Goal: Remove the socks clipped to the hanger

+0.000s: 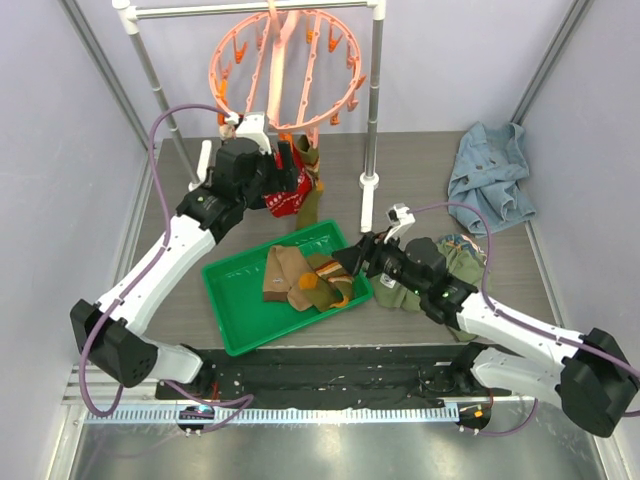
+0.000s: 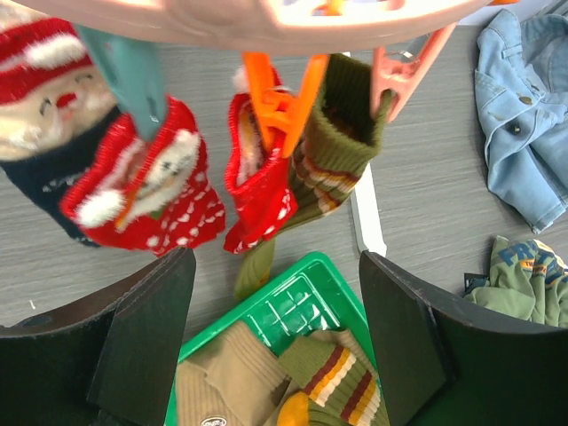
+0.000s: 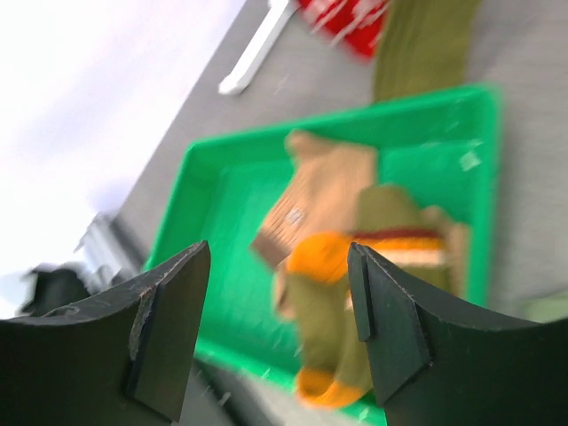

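The salmon-pink hanger (image 1: 290,65) hangs from the rack at the back. Still clipped to it are two red patterned socks (image 2: 146,191) (image 2: 257,191), an olive striped sock (image 2: 333,155) and a navy-and-red sock (image 2: 44,133) at the left edge. My left gripper (image 1: 288,165) (image 2: 277,293) is open just below and in front of these socks, holding nothing. A tan sock (image 1: 282,272) and an olive sock with orange toe (image 1: 322,288) lie in the green tray (image 1: 225,300). My right gripper (image 1: 352,262) (image 3: 280,293) hovers open over the tray's right edge, empty.
The white pole rack (image 1: 375,100) stands behind the tray, its foot (image 1: 368,185) on the table. A blue denim garment (image 1: 490,175) lies at the back right. An olive-green shirt (image 1: 455,265) sits under the right arm.
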Controlling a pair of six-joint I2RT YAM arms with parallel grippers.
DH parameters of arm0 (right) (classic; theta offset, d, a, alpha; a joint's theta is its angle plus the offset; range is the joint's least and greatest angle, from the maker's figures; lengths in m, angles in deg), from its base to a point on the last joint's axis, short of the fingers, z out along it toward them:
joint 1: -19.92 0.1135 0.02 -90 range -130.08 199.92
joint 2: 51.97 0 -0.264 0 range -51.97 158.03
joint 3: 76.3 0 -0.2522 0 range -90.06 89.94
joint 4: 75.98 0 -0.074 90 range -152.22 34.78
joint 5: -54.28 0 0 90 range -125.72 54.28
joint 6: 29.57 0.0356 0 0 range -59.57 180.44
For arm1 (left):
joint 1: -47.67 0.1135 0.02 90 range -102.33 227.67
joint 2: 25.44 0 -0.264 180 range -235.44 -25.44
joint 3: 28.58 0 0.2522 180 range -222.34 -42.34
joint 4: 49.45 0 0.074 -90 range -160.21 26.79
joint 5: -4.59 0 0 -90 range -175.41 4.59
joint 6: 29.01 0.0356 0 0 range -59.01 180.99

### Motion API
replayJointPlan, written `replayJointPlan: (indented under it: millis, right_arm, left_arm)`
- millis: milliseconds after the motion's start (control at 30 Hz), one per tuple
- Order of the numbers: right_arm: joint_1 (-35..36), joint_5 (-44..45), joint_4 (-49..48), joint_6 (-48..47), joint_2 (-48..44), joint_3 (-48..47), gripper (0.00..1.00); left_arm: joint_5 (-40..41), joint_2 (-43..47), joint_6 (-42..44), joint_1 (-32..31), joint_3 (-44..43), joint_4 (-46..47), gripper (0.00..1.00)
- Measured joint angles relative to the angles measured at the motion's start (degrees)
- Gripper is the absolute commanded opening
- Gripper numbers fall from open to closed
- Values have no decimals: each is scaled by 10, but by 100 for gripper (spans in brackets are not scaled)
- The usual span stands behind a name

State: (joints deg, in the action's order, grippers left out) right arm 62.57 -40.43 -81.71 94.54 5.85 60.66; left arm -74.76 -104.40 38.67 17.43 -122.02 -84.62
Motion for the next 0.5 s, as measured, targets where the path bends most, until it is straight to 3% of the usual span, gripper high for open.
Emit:
replayJointPlan:
  millis: [267,500]
  right_arm:
    - [0,113,-71,-74,117,-83,72]
    - [0,191,-119,-131,263,-219,71]
  left_arm:
    - [14,8,7,0,-1,-10,80]
    - [21,81,17,0,44,-19,83]
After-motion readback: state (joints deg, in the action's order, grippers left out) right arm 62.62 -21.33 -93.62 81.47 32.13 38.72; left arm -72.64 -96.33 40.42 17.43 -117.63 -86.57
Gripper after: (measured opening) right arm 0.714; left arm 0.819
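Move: Ahead of the right hand, about 16 cm out, 9 cm to its left and some 6 cm higher, hangs the middle of the green striped sock, still clipped to the hanger. A red sock hangs about 5 cm farther left beside it, roughly level with it. The green socks in the tray lie some 3 cm ahead of the hand, 4 cm left and 17 cm below. From the left hand the hanging green sock is about 4 cm ahead, 5 cm right and 5 cm lower. Reaching forward quickly from above the tray, the right hand covers about 13 cm towards the hanging green sock, rising some 5 cm and drifting slightly left. Its wrist turns nearly 20 degrees clockwise and tips the fingers up about 15, fingers still open and empty. The open left hand, still at first, then backs off about 4 cm, back and left, away from the sock. ##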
